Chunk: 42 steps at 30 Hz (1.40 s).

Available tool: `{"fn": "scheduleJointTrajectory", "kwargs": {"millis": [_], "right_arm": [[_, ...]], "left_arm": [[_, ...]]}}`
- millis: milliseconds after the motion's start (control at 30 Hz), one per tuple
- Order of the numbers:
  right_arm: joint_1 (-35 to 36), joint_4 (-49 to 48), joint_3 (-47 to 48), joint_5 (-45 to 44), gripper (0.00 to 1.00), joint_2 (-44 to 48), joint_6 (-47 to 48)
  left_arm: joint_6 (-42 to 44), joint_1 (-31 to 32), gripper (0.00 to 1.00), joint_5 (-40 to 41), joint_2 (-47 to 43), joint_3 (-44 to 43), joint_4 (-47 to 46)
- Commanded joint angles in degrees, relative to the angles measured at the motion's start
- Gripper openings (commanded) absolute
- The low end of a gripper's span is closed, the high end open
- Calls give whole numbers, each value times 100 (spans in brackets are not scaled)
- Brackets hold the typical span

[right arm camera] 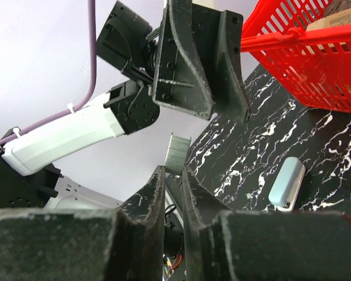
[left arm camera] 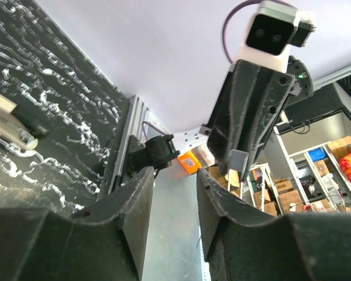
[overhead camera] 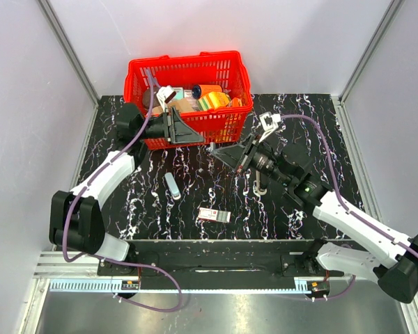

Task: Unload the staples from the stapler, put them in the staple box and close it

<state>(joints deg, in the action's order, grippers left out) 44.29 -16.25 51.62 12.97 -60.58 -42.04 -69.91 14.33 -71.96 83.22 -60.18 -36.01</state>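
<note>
My right gripper [right arm camera: 174, 173] is shut on the staples [right arm camera: 176, 153], a short grey ribbed strip that sticks out past its fingertips, held above the table. In the left wrist view the staples [left arm camera: 240, 159] show at the tip of the right gripper [left arm camera: 237, 170]. From above, the right gripper [overhead camera: 217, 150] is near the table's middle, tip to tip with my left gripper [overhead camera: 203, 138], which is open and empty. A small grey and dark item, apparently the stapler [overhead camera: 258, 182], lies beside the right wrist, partly hidden. The left gripper [left arm camera: 175, 175] holds nothing.
A red basket [overhead camera: 136, 69] full of goods stands at the back, right behind both grippers; it also shows in the right wrist view [right arm camera: 292, 41]. A pale rounded bar [overhead camera: 172, 186] [right arm camera: 286, 183] lies on the black marbled table. A small printed box [overhead camera: 214, 215] lies near the front.
</note>
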Motion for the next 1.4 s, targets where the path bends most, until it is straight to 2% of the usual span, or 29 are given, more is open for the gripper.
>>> {"fn": "scheduleJointTrajectory", "kwargs": {"millis": [0, 100, 233, 300, 433, 700, 900, 1267, 1367], "right_arm": [[-17, 569, -20, -5, 15, 230, 117], [-26, 1043, -108, 47, 14, 274, 161], [-26, 2106, -151, 56, 10, 239, 275], [-17, 2484, -257, -14, 8, 239, 197], [0, 3021, -555, -137, 4, 196, -93], [737, 3374, -1030, -1050, 3, 204, -778], [1274, 3348, -1311, -1516, 2, 107, -1253], [1371, 3391, -1769, -1675, 2, 476, -1465], [1371, 3471, -1751, -1728, 2, 477, -1395]], "left_arm": [[1921, -149, 40, 296, -218, -581, 2054], [4294, -123, 40, 901, -245, -1047, 4245], [6765, 78, 40, 2095, -183, -1250, 6049], [7673, 333, 40, 2745, -236, -1119, 6421], [8589, 921, 40, 3881, -499, -452, 6379], [9258, 2011, 38, 5612, -448, 366, 5790], [9241, 2521, 37, 6553, 9, 481, 5482], [9250, 3436, 36, 7433, 642, 824, 5016], [9250, 3594, 32, 7661, 835, 877, 4963]]}}
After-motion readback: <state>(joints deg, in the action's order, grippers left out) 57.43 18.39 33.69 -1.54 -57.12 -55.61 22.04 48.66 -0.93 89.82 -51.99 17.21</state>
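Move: The staple box lies far below both hands. From the right hand, which holds the staple strip, it is about 35 cm down, 5 cm back and level sideways. From the empty left hand it is some 33 cm down, 10 cm back and 2 cm right. The small staple piece lies about 8 cm ahead and 5 cm left of the right hand, the blue stapler 3 cm ahead and 12 cm left, the long stapler 7 cm ahead and 12 cm right, all at table level. Down together, both hands leave the high hand-over spot for the staple box. The right sinks some 25 cm while drawing back, keeps its pinch on the strip and tips its level fingers to slant down. The left, already clear of the strip and part open, swings slightly forward first, then drops and eases back, its fingers turning from pointing right to steeply down. ##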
